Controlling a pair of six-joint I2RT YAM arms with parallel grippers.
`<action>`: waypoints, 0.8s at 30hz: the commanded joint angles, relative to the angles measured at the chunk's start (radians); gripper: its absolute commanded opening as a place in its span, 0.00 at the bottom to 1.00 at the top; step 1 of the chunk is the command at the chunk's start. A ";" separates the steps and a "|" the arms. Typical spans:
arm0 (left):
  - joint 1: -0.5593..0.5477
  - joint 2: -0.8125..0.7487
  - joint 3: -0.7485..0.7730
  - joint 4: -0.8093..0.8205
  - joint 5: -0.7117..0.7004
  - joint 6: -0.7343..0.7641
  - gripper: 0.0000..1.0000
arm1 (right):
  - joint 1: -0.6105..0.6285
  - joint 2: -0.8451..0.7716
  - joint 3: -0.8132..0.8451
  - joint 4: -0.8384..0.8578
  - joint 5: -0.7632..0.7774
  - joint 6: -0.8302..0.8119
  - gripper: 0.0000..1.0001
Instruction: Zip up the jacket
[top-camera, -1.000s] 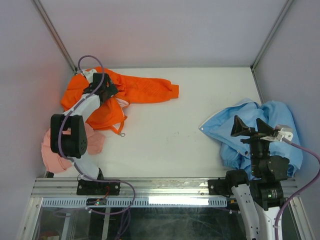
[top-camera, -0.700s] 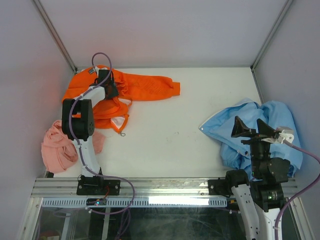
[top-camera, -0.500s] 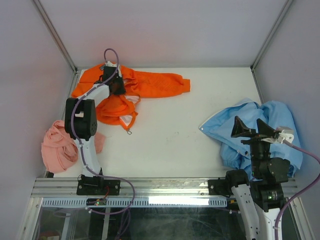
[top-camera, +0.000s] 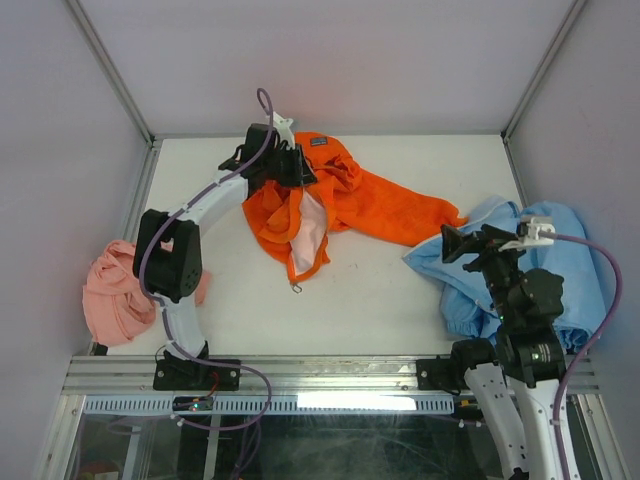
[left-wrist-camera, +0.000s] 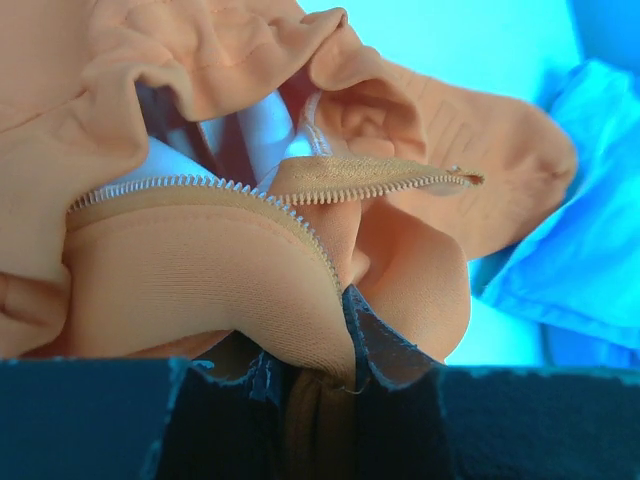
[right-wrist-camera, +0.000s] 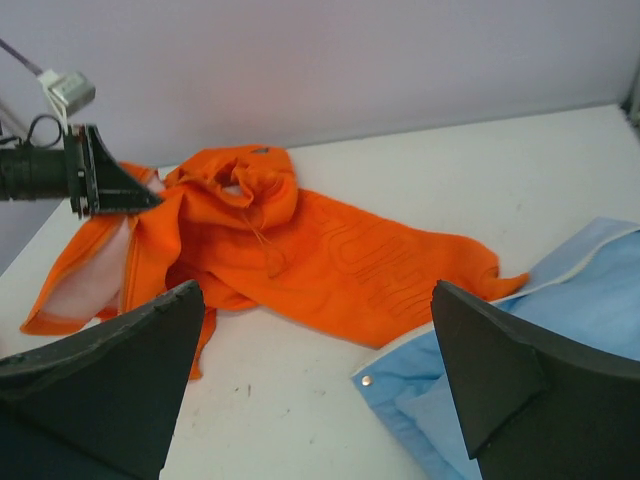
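The orange jacket (top-camera: 340, 205) lies bunched at the back middle of the table, a sleeve reaching right toward the blue garment and its zipper pull (top-camera: 297, 289) at the near tip. My left gripper (top-camera: 292, 172) is shut on a fold of the jacket near its zipper edge; in the left wrist view the orange cloth (left-wrist-camera: 200, 270) is pinched between my fingers, with zipper teeth (left-wrist-camera: 370, 185) just above. My right gripper (top-camera: 478, 240) is open and empty, over the blue garment's left edge. In the right wrist view the jacket (right-wrist-camera: 330, 250) lies ahead of it.
A light blue garment (top-camera: 560, 260) is heaped at the right, under my right arm. A salmon-pink cloth (top-camera: 115, 295) lies at the near left beside the left arm. Grey walls close the table on three sides.
My left gripper has dragged the jacket from the back left corner to the back middle. My right gripper has swung left toward the jacket's sleeve.
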 joint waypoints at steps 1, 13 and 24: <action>0.014 -0.161 -0.080 0.147 0.064 -0.144 0.10 | 0.007 0.142 0.029 0.071 -0.263 0.052 0.99; 0.013 -0.501 -0.491 0.185 -0.083 -0.129 0.66 | 0.152 0.555 -0.123 0.529 -0.457 0.257 0.97; -0.068 -0.472 -0.533 0.192 -0.113 -0.152 0.84 | 0.394 1.034 -0.088 0.842 -0.200 0.423 0.92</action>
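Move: The left hand still pinches the orange jacket's front beside the zip. The zip's lower end, with its metal ring, lies about 21 cm back, 5 cm left and 13 cm below. The pale lining is some 9 cm back, 2 cm left and 12 cm below. From the right hand, that zip end is about 2 cm ahead, 32 cm left and 28 cm below, the orange sleeve 20 cm ahead and 5 cm left, the blue jacket 5 cm ahead and 22 cm right. The left fingers let go of the orange front and spread wide as the hand draws back about 11 cm and somewhat left, over the jacket towards the zip's lower end. The right hand, open and empty, sweeps some 19 cm left while sinking nearly as far and edging forward, making for the same end; its fingers tip down and swing counter-clockwise, each roughly 30 degrees. ##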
